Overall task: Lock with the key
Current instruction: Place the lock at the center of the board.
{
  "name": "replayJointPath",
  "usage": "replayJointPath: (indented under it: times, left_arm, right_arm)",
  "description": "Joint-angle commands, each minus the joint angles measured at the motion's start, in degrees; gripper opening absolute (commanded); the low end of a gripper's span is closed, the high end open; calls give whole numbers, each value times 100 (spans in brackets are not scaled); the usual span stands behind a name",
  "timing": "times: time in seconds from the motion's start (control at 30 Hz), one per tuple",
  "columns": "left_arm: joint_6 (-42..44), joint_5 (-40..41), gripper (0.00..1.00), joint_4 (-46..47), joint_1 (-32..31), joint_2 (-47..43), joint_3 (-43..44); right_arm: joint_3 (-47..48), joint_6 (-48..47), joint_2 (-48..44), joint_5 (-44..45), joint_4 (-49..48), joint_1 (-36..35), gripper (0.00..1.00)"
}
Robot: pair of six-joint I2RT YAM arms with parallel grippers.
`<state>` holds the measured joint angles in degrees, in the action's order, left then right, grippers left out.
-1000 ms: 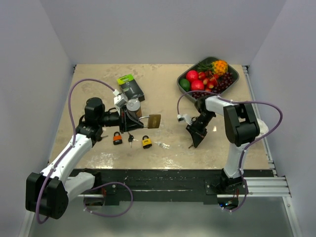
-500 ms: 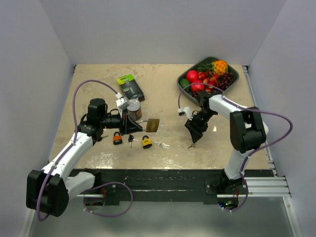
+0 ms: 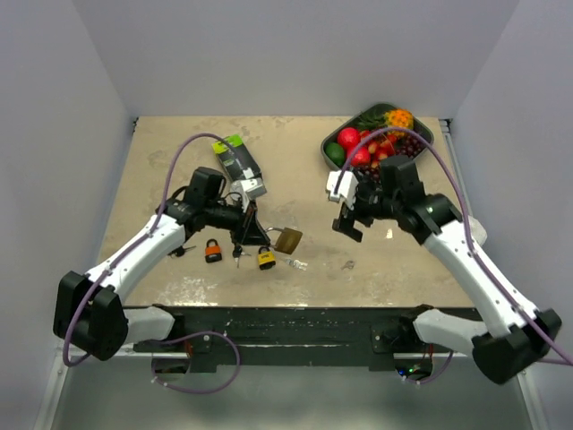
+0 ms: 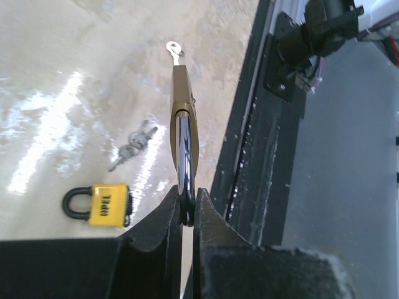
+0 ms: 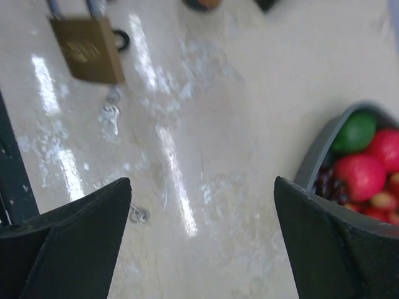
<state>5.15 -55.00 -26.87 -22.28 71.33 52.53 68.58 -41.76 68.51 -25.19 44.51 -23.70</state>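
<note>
My left gripper (image 3: 253, 226) is shut on the steel shackle of a brass padlock (image 3: 288, 240), which hangs out to its right above the table. In the left wrist view the fingers (image 4: 176, 208) pinch the shackle, and the brass padlock body (image 4: 184, 118) points away edge-on. A small silver key (image 3: 347, 265) lies loose on the table right of the padlock, also seen as the key (image 5: 138, 215) and the key (image 4: 174, 50) beyond the padlock's far end. My right gripper (image 3: 351, 219) hovers above and behind that key, open and empty (image 5: 202, 187).
An orange padlock (image 3: 213, 251), a yellow padlock (image 3: 266, 260) and a loose key bunch (image 3: 294, 263) lie near the front edge. A green-and-black box (image 3: 237, 161) sits behind the left arm. A grey fruit tray (image 3: 428, 141) stands at the back right.
My right gripper opened, left the key on the table and drew up and back from it. The left arm swung the brass padlock a little right and forward.
</note>
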Motion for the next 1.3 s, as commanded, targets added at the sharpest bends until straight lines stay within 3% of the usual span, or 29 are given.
replayJointPath:
  times: [0.0, 0.1, 0.23, 0.5, 0.83, 1.17, 1.27]
  left_arm:
    - [-380, -309, 0, 128, -461, 153, 486]
    - [-986, -327, 0, 558, -558, 197, 460]
    - [-1805, -388, 0, 1183, -619, 320, 389]
    - [-3228, -687, 0, 1834, -690, 969, 477]
    - [-3863, -854, 0, 2467, -839, 1015, 416]
    - [-4197, -775, 0, 2959, -892, 637, 108]
    - [-4311, -758, 0, 3083, -892, 567, 29]
  right_arm:
    - [-458, -70, -926, -327, -1373, -469, 99]
    - [-398, 519, -1094, -530, -1560, -486, 99]
    - [-30, 449, -753, -944, -814, -503, 99]
    - [42, 1064, -198, 39, -496, -1267, 99]
    - [-529, 1012, 13, 928, -1084, -2349, 99]
    - [-828, 1301, 118, 1403, -1841, -2393, 99]
    - [-837, 1380, 171, 1446, -1867, -2393, 93]
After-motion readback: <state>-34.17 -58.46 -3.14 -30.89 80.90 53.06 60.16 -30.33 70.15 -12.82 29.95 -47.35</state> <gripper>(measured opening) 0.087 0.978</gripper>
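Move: The right hand's open fingers go for the brass padlock body, about 17 cm to their left, 4 cm back and 7 cm lower. The left hand already has its shackle; from there the body hangs some 5 cm right and 2 cm down, and the right gripper is about 22 cm right, 4 cm ahead and 5 cm higher. The yellow padlock lies 6 cm straight back and 15 cm below the left hand, the small key 7 cm right, 8 cm back, equally low. Left carries the shackle-pinched lock 7 cm right; open right hand comes 10 cm left and back towards it. ##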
